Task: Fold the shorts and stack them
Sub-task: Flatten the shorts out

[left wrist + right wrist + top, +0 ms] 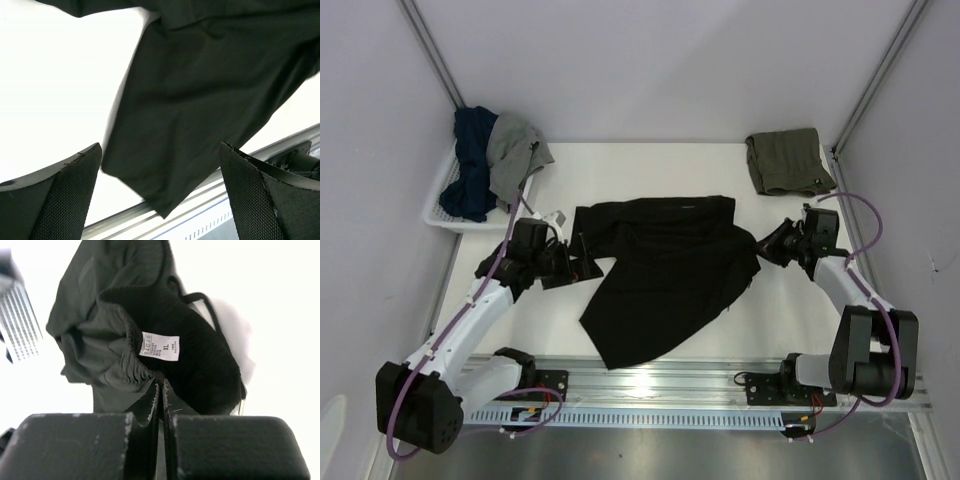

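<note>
The black shorts [665, 270] lie spread out in the middle of the white table, one leg reaching toward the near edge. My right gripper [767, 245] is at their right edge. In the right wrist view it [161, 383] is shut, pinching the ribbed waistband [200, 355] just below a white size label [160, 346]. My left gripper [582, 260] hovers at the shorts' left edge, open, with nothing between its fingers [75, 190]; the black cloth [200, 100] lies beyond them. The olive-green shorts [787, 162] sit folded at the back right corner.
A white basket [435, 215] at the back left holds dark blue and grey clothes [490, 160]. A metal rail [650, 378] runs along the near table edge between the arm bases. White walls and frame posts close in both sides.
</note>
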`<act>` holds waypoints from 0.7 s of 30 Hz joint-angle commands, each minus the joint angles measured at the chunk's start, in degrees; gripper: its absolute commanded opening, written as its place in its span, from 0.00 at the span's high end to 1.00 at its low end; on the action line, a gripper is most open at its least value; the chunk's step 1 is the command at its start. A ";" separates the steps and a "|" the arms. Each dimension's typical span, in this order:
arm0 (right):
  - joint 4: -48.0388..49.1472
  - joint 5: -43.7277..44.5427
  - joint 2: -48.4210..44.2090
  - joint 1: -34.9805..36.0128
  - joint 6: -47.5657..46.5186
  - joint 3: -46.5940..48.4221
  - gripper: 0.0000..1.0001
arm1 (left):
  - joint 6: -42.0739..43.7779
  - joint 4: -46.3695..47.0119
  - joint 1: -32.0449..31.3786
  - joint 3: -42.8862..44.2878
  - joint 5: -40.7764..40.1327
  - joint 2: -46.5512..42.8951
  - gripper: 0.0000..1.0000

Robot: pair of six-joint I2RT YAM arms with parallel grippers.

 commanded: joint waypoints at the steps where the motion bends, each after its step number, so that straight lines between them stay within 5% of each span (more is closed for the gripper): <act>1: 6.69 -0.49 2.59 -3.26 2.92 3.82 1.00 | -0.80 3.16 -1.85 -0.51 0.50 1.65 0.01; 12: 6.08 1.10 10.94 -6.78 -0.76 8.75 1.00 | -11.52 9.93 -18.35 -8.06 -4.51 -1.06 0.01; 21: 0.74 4.00 5.60 -6.43 -3.92 5.94 1.00 | -16.18 14.41 -19.96 -9.05 -11.19 1.11 0.01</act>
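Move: From the left gripper, the left corner of the black shorts' near leg lies about 13 cm back, 4 cm to the left and 7 cm below; the end of the far leg is some 10 cm ahead and 5 cm left. The right gripper already holds the waist; the bare table it is heading for starts roughly 5 cm ahead and 5 cm right, 5 cm below, with the folded olive shorts 26 cm ahead and 13 cm right. Keep the right gripper shut on the waist and draw it forward and to the right, about 5 cm each way, turning slightly clockwise, then let it settle low over the bare table. Meanwhile bring the open left gripper back, right and down, about 5 cm each, towards the near leg's left corner, without touching it yet. ##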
